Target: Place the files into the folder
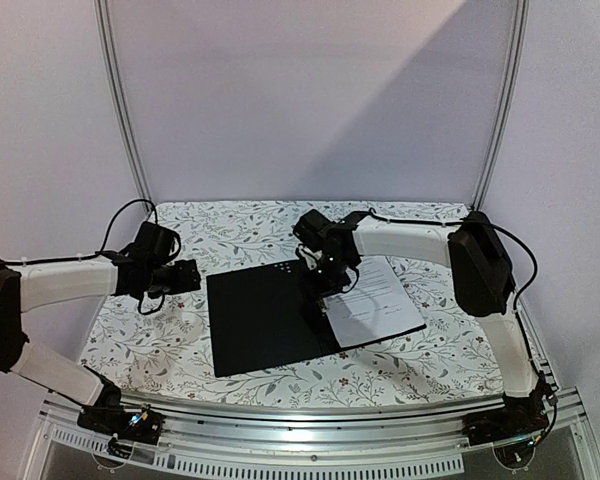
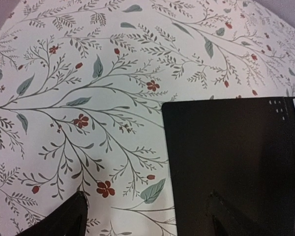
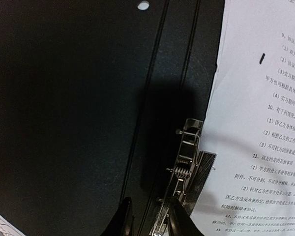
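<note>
The folder [image 1: 260, 320] lies open and flat on the table, black inside up. A white sheet of the files [image 1: 375, 300] with fine black text rests on its right half, and its left edge lies under the metal clip [image 3: 187, 157] by the spine. My right gripper [image 1: 320, 300] hangs over that spine. In the right wrist view its fingertips [image 3: 150, 206] stand a little apart, with the clip's lower lever between them, close to the right finger. My left gripper [image 1: 190, 278] is open beside the folder's left edge [image 2: 167, 162], one finger over the cloth, the other over the black cover.
A floral tablecloth [image 1: 160, 330] covers the table. Metal frame posts [image 1: 125, 110] rise at the back corners, in front of a plain wall. A metal rail [image 1: 310, 425] runs along the near edge between the arm bases.
</note>
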Tool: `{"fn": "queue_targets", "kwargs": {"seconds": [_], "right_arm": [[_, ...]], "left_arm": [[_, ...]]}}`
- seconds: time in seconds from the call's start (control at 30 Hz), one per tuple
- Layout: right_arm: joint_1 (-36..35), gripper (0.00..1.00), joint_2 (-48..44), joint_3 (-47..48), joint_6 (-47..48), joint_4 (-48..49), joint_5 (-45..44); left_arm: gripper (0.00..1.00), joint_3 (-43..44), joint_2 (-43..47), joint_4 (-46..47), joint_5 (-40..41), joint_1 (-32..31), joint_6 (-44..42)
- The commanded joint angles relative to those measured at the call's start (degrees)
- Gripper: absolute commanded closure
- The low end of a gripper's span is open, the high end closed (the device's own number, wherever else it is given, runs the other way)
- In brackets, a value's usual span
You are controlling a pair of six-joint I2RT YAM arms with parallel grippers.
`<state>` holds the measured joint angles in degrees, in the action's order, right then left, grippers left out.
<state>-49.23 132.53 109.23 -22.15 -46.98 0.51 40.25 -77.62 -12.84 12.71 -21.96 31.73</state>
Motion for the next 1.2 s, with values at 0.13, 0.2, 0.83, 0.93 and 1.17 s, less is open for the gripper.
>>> {"fn": "queue_targets", "kwargs": {"seconds": [0.13, 0.2, 0.83, 0.93, 1.17], "right_arm": [[-0.15, 0.76, 2.45, 1.5, -0.87, -1.2, -4.71], [-0.13, 0.76, 2.8, 1.59, -0.81, -0.89, -4.61], [-0.81, 0.88, 7.62, 2.48, -2.93, -3.87, -11.33], [-0.86, 0.99, 7.5, -0.4, -5.26, -2.19, -9.76], [-0.59, 1.0, 5.19, -3.38, -8.81, 0.94, -8.46]], "left_arm": [[0.16, -1.86, -1.93, -2.98, -4.32, -0.4, 3.66], [0.15, -1.63, -2.31, -2.82, -4.54, -0.61, 3.56], [0.15, -2.36, -3.5, -4.64, -5.74, -3.98, 10.43], [0.16, -3.42, -3.86, -2.31, -4.84, -4.7, 12.43], [0.16, -5.99, -3.58, 2.14, -4.67, -6.96, 16.48]]}}
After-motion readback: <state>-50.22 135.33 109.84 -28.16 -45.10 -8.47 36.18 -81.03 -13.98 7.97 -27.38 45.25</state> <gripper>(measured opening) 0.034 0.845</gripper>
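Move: The folder's metal clip sits almost under my right hand, about 2 cm ahead, 1 cm to the right and 2 cm below. The paper sheets are centred some 13 cm to that hand's right, level with it; the left cover's middle is about 11 cm left and 4 cm back. From my left hand, the left cover's middle lies about 18 cm right, 4 cm back and 8 cm below, and the clip some 31 cm right, level with it. With my right hand I ease about 2 cm forward and 2 cm down onto the clip, turning slightly clockwise, then shut my nearly closed fingers on its near part to pinch it. My open left hand sinks about 5 cm beside the left cover's edge while drawing back 4 cm and right 3 cm, tipping down 10 degrees. ##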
